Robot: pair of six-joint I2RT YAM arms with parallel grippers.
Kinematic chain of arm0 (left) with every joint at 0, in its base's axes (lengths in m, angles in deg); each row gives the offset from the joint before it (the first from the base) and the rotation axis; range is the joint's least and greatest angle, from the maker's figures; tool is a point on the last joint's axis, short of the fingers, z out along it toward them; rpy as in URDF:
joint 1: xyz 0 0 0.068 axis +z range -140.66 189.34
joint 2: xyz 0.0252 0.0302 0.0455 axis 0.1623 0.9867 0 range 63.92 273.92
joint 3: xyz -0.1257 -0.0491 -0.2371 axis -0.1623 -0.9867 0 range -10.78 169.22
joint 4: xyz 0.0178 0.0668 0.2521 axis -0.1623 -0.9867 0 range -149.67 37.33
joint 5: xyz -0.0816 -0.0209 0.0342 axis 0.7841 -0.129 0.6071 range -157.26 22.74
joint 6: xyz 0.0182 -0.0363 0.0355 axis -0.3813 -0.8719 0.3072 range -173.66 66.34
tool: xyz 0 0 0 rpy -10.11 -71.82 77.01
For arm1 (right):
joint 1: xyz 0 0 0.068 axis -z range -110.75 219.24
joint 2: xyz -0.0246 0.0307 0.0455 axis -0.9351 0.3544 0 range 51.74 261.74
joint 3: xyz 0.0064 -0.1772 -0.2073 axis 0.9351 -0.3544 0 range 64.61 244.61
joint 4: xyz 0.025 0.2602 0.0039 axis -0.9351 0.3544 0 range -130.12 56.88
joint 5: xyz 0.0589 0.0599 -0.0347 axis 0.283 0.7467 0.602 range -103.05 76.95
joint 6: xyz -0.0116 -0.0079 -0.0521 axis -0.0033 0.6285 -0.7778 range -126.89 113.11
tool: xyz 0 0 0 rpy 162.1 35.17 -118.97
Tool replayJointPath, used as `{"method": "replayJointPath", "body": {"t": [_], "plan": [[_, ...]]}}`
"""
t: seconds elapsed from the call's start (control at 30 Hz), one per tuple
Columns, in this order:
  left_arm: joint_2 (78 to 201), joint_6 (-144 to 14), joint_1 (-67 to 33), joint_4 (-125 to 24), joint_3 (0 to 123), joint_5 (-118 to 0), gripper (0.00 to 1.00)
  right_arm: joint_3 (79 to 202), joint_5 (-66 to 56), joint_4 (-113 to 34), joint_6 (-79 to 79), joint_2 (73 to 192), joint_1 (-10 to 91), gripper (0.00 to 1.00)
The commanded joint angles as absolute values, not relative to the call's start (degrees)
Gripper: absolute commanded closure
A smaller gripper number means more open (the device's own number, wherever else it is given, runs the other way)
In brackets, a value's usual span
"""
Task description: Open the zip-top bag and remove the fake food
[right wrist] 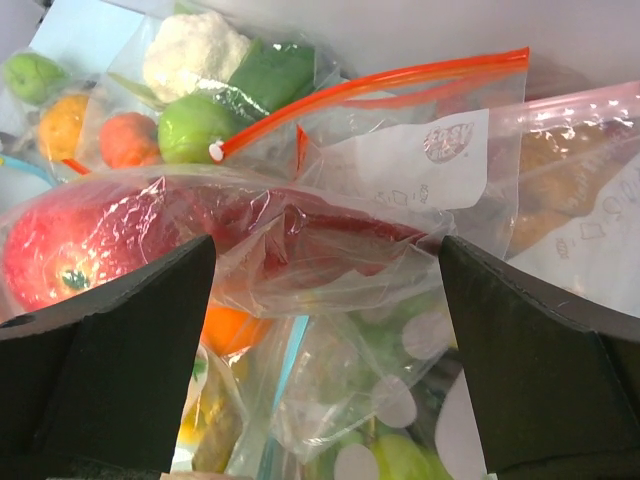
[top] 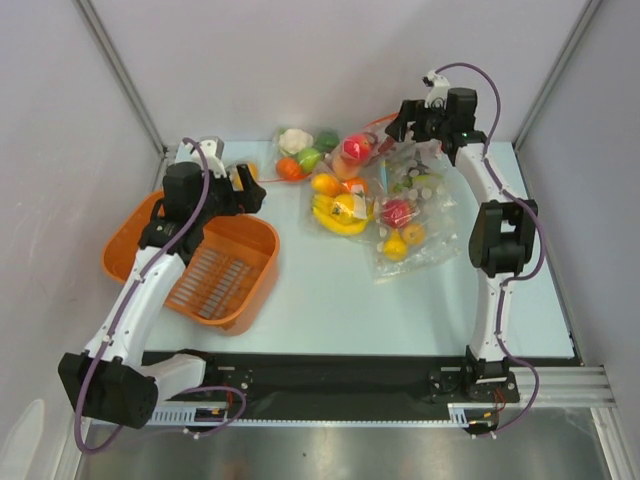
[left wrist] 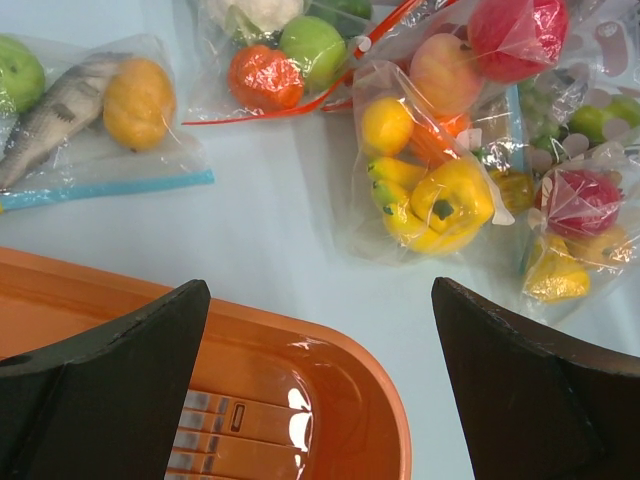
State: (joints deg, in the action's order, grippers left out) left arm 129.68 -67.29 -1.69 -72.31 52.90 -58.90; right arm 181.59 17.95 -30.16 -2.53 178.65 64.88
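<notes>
The zip-top bag (right wrist: 400,150) lies crumpled at the back of the table, its orange-red zip strip (right wrist: 370,85) running up to the right. Inside it I see fake food: a glossy red apple (right wrist: 60,255) and a long dark-red piece (right wrist: 320,215) behind wrinkled plastic. From above, the same bag (top: 362,150) sits just left of my right gripper (top: 398,125). That right gripper (right wrist: 325,270) hangs open over the bag's folds, touching nothing. My left gripper (left wrist: 320,290) is open and empty above the basket's rim, well left of the bag (left wrist: 480,50).
An orange basket (top: 230,270) sits at the near left. A banana bag (top: 340,210), a cauliflower and green-fruit bag (top: 300,150), a dotted bag with grapes (top: 410,215) and a fish bag (left wrist: 90,110) crowd the back. Enclosure walls stand behind and on both sides.
</notes>
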Motion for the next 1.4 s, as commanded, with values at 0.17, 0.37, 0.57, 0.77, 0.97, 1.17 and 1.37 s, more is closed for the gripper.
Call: {"method": "replayJointPath", "body": {"t": [0.17,0.37,0.57,0.77,0.97,1.17,1.37], "plan": [[126.24,-68.95,-1.91,-70.61,50.48,-58.65,0.0,181.24,11.22,-26.69,2.69,174.26,59.24,0.0],[126.15,-69.39,-1.91,-69.46,49.42,-57.77,0.0,174.48,-4.74,-21.76,11.2,168.29,53.7,0.0],[126.24,-69.04,-1.91,-68.41,48.63,-57.06,0.0,169.99,-8.92,-19.9,18.77,166.08,49.56,0.0],[125.1,-68.78,-1.91,-68.49,47.66,-57.24,0.0,172.97,-9.89,-17.71,21.06,170.03,48.15,0.2],[123.25,-68.07,-1.91,-69.37,46.43,-58.56,0.0,172.63,-11.38,-15.34,19.83,170.22,48.15,0.79],[123.42,-67.99,-2.0,-69.11,45.9,-57.15,0.0,169.99,-10.33,-15.68,20.36,167.41,48.41,1.0],[125.27,-67.55,-3.58,-67.71,47.31,-57.51,0.0,166.82,-4.1,-20.6,23.69,161.26,50.96,1.0]]}}
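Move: The lobster bag is just beyond the open right gripper, its lobster about 4 cm ahead, 4 cm left and 7 cm below. In the same pile the pomegranate lies some 11 cm to the hand's left and 2 cm ahead. The bananas are about 15 cm back and 14 cm left, and the cauliflower is 24 cm left and 4 cm ahead. From the left gripper the lobster is roughly 28 cm ahead, 31 cm right and 12 cm below. Sweep the open right gripper left, then back and left over the pile, tipping its fingers down about 25 degrees and turning it some 20 degrees clockwise. After about 8 cm back and 10 cm left, sink around 3 cm and shut the fingers, pinching the lobster bag's film beside the pomegranate. Keep it pinched while easing slightly back and right. Let the open left gripper drift back and down a little. ##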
